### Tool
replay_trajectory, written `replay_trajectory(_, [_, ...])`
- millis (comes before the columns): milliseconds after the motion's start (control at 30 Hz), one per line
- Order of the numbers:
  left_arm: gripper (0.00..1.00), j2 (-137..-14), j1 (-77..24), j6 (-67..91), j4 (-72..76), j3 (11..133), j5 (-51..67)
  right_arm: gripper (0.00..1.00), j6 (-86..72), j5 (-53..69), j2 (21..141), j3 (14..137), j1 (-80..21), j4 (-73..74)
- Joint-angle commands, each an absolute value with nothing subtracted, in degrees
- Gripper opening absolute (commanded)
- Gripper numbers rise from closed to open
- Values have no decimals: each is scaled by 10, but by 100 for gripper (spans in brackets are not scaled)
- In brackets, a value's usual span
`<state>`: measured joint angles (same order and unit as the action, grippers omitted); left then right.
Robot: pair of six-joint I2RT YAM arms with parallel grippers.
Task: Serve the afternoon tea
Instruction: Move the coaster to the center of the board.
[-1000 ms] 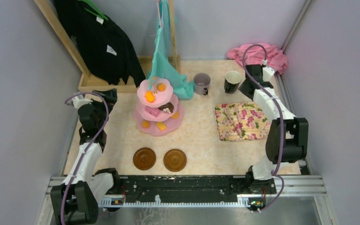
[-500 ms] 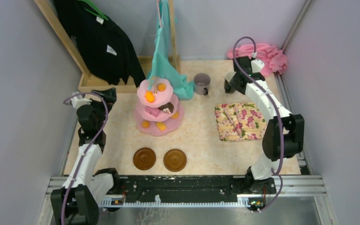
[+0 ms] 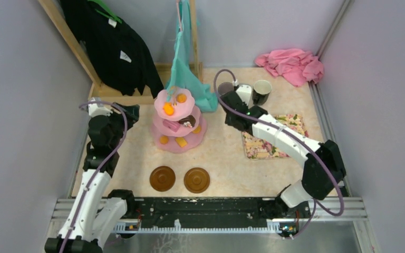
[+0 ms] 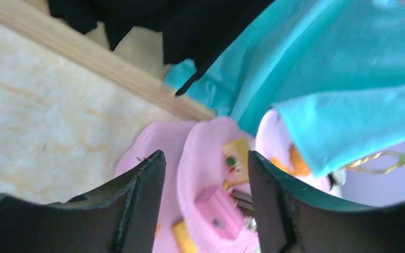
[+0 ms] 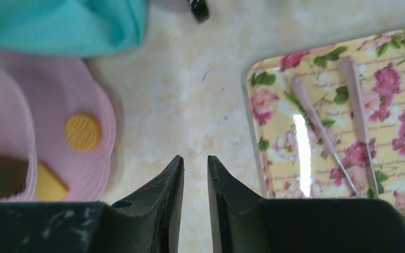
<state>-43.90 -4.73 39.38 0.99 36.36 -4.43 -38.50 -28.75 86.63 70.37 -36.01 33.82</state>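
The pink three-tier stand (image 3: 178,138) holds small cakes: orange ones (image 3: 169,109) on top, a pink cake (image 3: 170,125) and a brown one (image 3: 187,120) in the middle. My left gripper (image 3: 131,112) hovers just left of it, open; in the left wrist view the stand (image 4: 200,174) and pink cake (image 4: 219,208) show beyond the left gripper (image 4: 206,158). My right gripper (image 3: 231,120) hangs between stand and floral tray (image 3: 287,122); the right gripper (image 5: 195,161) has jaws narrowly apart over bare table. The grey mug (image 3: 224,87) is partly hidden by it. The black mug (image 3: 261,90) stands behind. Two brown discs (image 3: 162,178) (image 3: 196,179) lie in front.
Teal fabric (image 3: 187,68) hangs over the stand's back. Black clothing (image 3: 113,45) hangs on a wooden frame (image 3: 100,92) at back left. A pink cloth (image 3: 291,63) lies in the back right corner. Two pink-handled utensils (image 5: 308,110) rest on the tray.
My right arm has swung left from the black mug to the space between stand and tray, its jaws narrowing. The left gripper has edged toward the stand and closed a little.
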Motion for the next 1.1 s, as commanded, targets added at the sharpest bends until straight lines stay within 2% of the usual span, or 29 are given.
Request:
replay_trajectory(0, [55,-382,-48,376,-133,358,-4,21,-374,-329,797,667,-436,310])
replay_trajectory(67, [43,-359,-49,380,-173,364,7,17,-378,-332,780,652,-468,305])
replay_trajectory(133, [35,-345,-49,387,-210,370,19,13,-382,-331,764,643,-497,301])
replay_trajectory(167, [32,-342,-50,392,-222,370,28,7,-384,-330,758,638,-511,298])
replay_trajectory(267, [18,-341,-50,407,-249,363,49,5,-387,-327,750,626,-555,290])
replay_trajectory(300, [13,-342,-52,412,-253,358,58,0,-390,-327,751,622,-564,291])
replay_trajectory(433, [1,-351,-69,418,-262,340,63,0,-397,-320,755,597,-603,274])
replay_trajectory(833, [0,-464,-196,397,-287,316,-17,0,-395,-275,820,563,-683,221])
replay_trajectory(1067, [0,-501,-290,428,-319,308,-53,0,-390,-231,839,548,-691,205])
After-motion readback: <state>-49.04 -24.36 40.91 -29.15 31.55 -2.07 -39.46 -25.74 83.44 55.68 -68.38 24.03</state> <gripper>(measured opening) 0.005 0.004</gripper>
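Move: The left coaster lies about 15 cm back, 8 cm to the right and 26 cm below the left gripper; the cake stand is 3 cm ahead and 15 cm to the right of that gripper. From the right gripper, the right coaster is some 20 cm back, 17 cm left and 16 cm down, the left coaster 20 cm back and 30 cm left, and the flowered tray 3 cm back and 14 cm right. Bring the right gripper back and left towards the right coaster, about 22 cm over the table, sinking some 6 cm in the second half and turning about 35 degrees counter-clockwise. Meanwhile lower the left gripper towards the left coaster, also drawing it back and right, and tip it about 40 degrees downward. Shut both empty grippers on the way, staying above the coasters. ##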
